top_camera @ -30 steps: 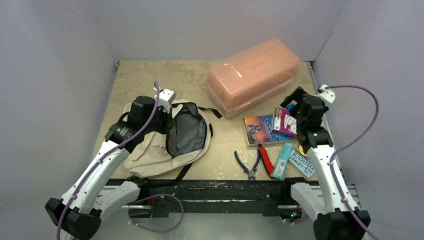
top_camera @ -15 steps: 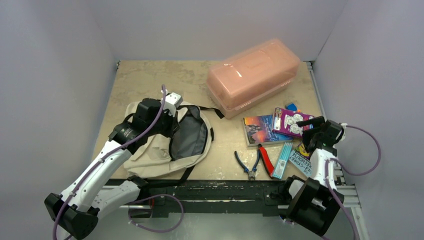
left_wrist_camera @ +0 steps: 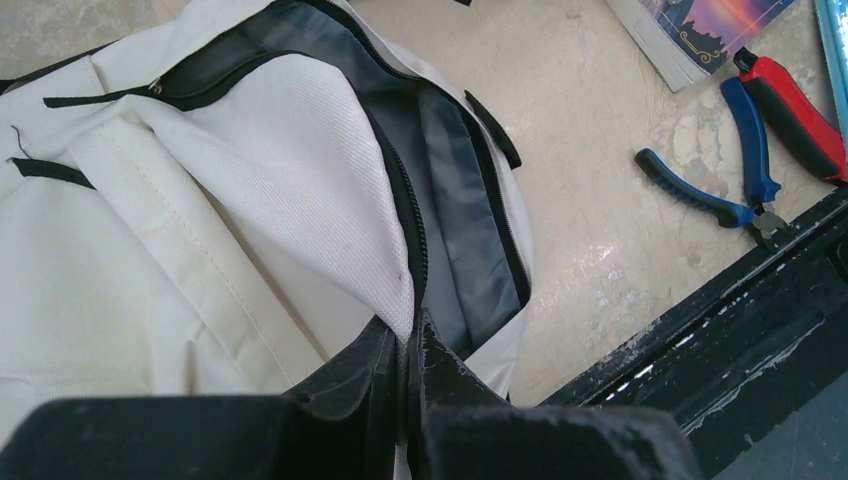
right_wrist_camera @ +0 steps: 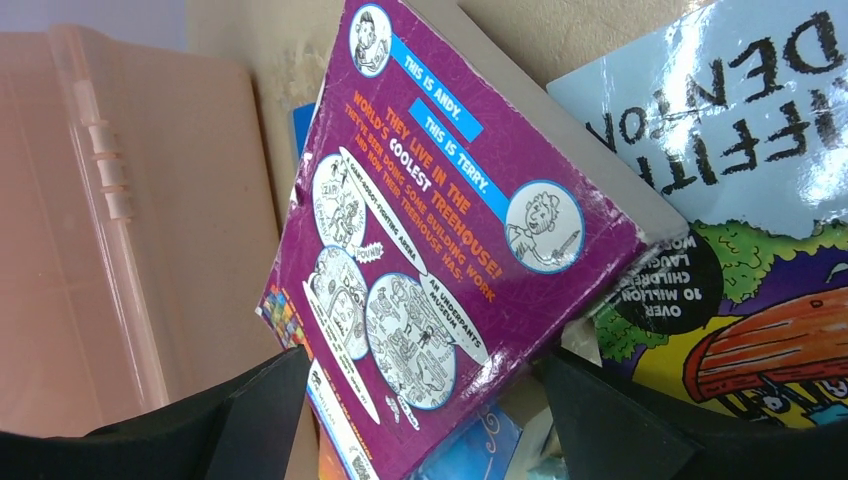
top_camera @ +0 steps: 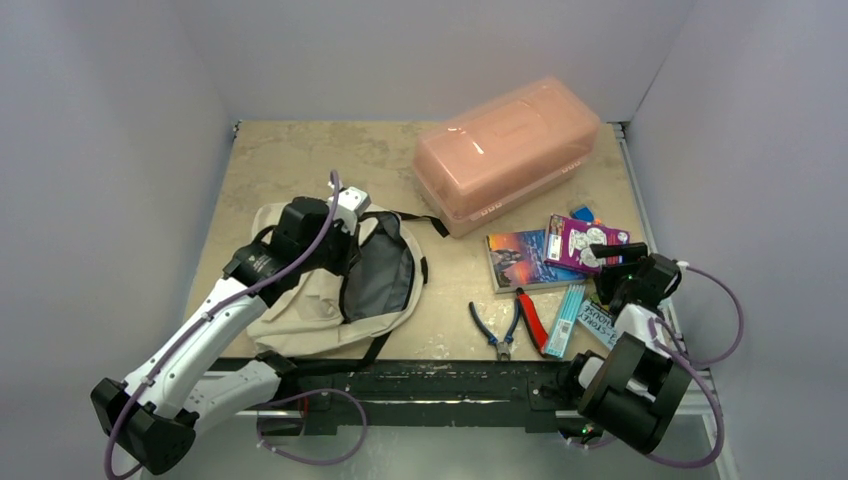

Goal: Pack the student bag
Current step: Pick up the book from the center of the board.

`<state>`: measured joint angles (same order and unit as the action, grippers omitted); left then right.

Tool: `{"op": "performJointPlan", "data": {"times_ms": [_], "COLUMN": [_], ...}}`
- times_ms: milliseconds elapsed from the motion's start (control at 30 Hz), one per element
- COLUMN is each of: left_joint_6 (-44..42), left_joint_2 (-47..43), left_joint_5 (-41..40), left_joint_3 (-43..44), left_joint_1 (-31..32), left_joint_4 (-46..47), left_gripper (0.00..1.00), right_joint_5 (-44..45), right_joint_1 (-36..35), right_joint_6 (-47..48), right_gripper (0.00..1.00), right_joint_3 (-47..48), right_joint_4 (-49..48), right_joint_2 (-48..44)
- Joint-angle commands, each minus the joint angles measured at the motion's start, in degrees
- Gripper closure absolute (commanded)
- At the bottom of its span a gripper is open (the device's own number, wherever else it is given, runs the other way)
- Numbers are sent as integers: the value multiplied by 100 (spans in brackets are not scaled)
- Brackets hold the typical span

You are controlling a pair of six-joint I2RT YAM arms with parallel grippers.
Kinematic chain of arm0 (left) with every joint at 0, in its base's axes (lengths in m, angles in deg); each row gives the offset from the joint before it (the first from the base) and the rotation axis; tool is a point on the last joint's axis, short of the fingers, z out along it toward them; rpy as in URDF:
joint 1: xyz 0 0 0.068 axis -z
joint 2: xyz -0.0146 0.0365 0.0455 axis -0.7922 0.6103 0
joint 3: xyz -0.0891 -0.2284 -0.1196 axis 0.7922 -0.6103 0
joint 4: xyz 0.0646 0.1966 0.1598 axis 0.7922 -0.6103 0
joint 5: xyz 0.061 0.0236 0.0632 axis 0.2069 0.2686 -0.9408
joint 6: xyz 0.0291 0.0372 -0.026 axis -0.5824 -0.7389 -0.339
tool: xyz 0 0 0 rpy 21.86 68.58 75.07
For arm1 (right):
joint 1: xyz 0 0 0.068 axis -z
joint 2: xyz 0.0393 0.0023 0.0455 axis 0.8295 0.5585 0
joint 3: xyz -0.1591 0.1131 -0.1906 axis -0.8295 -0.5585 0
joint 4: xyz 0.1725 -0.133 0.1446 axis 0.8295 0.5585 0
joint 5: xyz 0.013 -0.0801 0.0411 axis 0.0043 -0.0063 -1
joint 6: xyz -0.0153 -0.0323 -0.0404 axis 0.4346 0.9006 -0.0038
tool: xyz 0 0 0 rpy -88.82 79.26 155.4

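Observation:
The student bag lies at the left, cream with black zip trim, its main opening showing a grey lining. My left gripper is shut on the bag's zipped flap edge and holds it up; the wrist view shows the jaws pinching the cream fabric beside the zip. At the right, my right gripper sits low and open, one finger on each side of a purple book. In the right wrist view that purple book fills the gap of the gripper.
A pink translucent box stands at the back. A sunset-cover book, blue pliers, a red-handled tool, a teal pen pack and a blue-white book lie near the right gripper. Walls enclose the table.
The right arm dropped from above the books and now reaches the purple book low from the right. The left gripper moved slightly right, still holding the flap.

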<state>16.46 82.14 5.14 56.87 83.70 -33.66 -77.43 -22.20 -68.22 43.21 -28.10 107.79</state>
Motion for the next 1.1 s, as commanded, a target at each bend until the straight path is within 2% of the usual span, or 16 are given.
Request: {"op": "performJointPlan", "data": {"times_ms": [0, 333, 433, 500, 533, 667, 733, 833, 1067], "left_joint_6": [-8, -2, 5, 8, 8, 13, 10, 48, 154], "left_joint_2": [53, 144, 181, 207, 223, 246, 254, 278, 372], "left_joint_5": [33, 64, 117, 144, 151, 167, 127, 154, 279], "left_joint_3": [50, 57, 60, 66, 68, 68, 70, 83, 133], "left_joint_1": [41, 11, 7, 7, 2, -12, -11, -56, -179], "left_joint_4": [167, 170, 185, 191, 194, 192, 185, 189, 193], "left_gripper": [100, 100, 100, 100, 100, 100, 100, 100, 100], "right_joint_5": [52, 50, 49, -40, -102, -429, -469, -251, 607], "right_joint_1": [52, 52, 53, 52, 52, 52, 52, 53, -61], "right_joint_6": [-436, -962, -1082, -1217, -1257, -1259, -1010, -233, 1421], "right_gripper": [12, 13, 19, 29, 36, 76, 86, 100, 100], "right_joint_3": [-203, -266, -342, -438, -470, -402, -151, 633, 2370], "right_joint_4": [-807, -1790, -2317, -2784, -3028, -3690, -3458, -2074, -22], "right_joint_2": [132, 1017, 1364, 1647, 1800, 2245, 2142, 1732, 246]}}
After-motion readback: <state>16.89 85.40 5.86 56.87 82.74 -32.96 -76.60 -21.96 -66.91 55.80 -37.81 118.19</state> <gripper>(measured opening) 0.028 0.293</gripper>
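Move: The purple book at the board's centre, lying tilted over a corner of the blue book, has its middle about 5 cm ahead of the right hand, 5 cm to its left and 3 cm lower. The blue book lies some 19 cm to the hand's left, level with it, and the light-blue book about 12 cm back and 1 cm to the right, both a little lower. From the left hand the purple book is roughly 56 cm right, 8 cm ahead and 15 cm down. Forward and down first, the right hand reaches about 3 cm each way with open fingers, one above and one below the purple book's near, spine edge, and closes to pinch its thickness. It then lifts about 9 cm off the stack, still going forward and drifting right, the fingers tipping up some 10 degrees and keeping their hold. ##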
